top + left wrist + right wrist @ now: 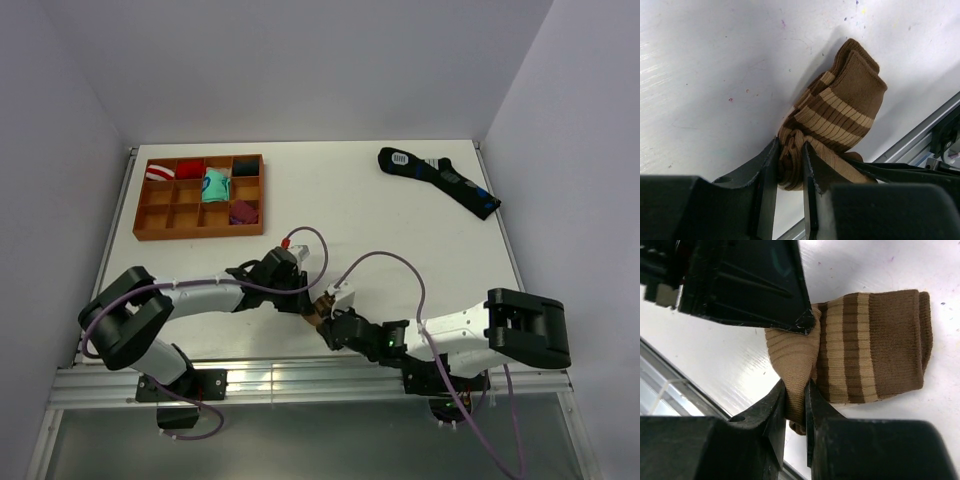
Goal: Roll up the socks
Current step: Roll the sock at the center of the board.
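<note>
The socks point(840, 110), brown with cream stripes, lie partly rolled on the white table near its front edge. My left gripper point(790, 145) is opening at the rolled end of the bundle, the coil still between its fingers. My right gripper point(795, 387) is shut on a tan fold of the socks point(875, 345), beside the striped cuff. In the top view both grippers meet over the socks point(322, 308), the left gripper point(303, 298) from the left and the right gripper point(332, 322) from the right. The arms hide most of the bundle there.
A wooden compartment tray point(150, 232) stands at the back left, holding red, teal point(214, 186) and purple point(243, 211) bundles. A black-navy sock point(440, 180) lies at the back right. The metal front rail point(300, 375) runs just in front of the grippers.
</note>
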`<action>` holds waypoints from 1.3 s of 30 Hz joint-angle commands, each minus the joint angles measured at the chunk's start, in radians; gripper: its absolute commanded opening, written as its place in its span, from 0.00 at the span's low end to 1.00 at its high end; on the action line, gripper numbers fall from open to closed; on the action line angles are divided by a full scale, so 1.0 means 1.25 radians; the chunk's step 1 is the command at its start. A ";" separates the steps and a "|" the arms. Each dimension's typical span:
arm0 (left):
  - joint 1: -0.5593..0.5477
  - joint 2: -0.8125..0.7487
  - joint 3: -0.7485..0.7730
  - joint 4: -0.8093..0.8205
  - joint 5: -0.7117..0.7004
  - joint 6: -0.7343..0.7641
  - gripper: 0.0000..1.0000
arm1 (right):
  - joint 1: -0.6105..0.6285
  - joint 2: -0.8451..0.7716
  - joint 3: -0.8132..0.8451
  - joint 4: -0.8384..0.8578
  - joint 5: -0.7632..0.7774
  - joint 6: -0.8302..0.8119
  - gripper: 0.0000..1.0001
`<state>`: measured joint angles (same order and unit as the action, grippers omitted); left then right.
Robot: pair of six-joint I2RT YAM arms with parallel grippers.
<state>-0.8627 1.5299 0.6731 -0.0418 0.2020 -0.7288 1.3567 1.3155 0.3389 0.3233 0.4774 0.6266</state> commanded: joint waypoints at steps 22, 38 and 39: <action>-0.002 -0.149 -0.102 0.026 -0.202 -0.107 0.39 | -0.329 -0.045 -0.072 -0.046 -0.453 0.120 0.08; -0.003 -0.275 -0.279 0.396 -0.154 -0.033 0.53 | -0.448 0.040 -0.092 0.016 -0.681 0.153 0.08; -0.003 -0.273 -0.283 0.405 -0.155 -0.031 0.53 | -0.461 0.042 -0.088 0.011 -0.695 0.153 0.08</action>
<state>-0.8688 1.2057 0.3405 0.3206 -0.0051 -0.8146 0.8028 1.3354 0.2596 0.4461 -0.3416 0.8261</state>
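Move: Between the two hands, the half-rolled brown sock has its left end pinched by the left fingers and its right end by the right. Its middle lies about 4 cm right of the left hand and level with it, and some 5 cm ahead and 1 cm left of the right hand, roughly 1 cm below both. The sorting box sits about 29 cm ahead and 26 cm left of the left hand; the black socks are about 39 cm ahead and 30 cm right of the right hand. Letting go of the rolled end, the left hand draws off about 5 cm up, left and a little forward, its fingers opening to roughly double their gap as they swing counter-clockwise and then tip up. Meanwhile the right fingers keep their pinch on the other end, shifting 2–3 cm forward and right while the wrist turns some 35 degrees, mostly a roll, until the fingers point more to the left. ##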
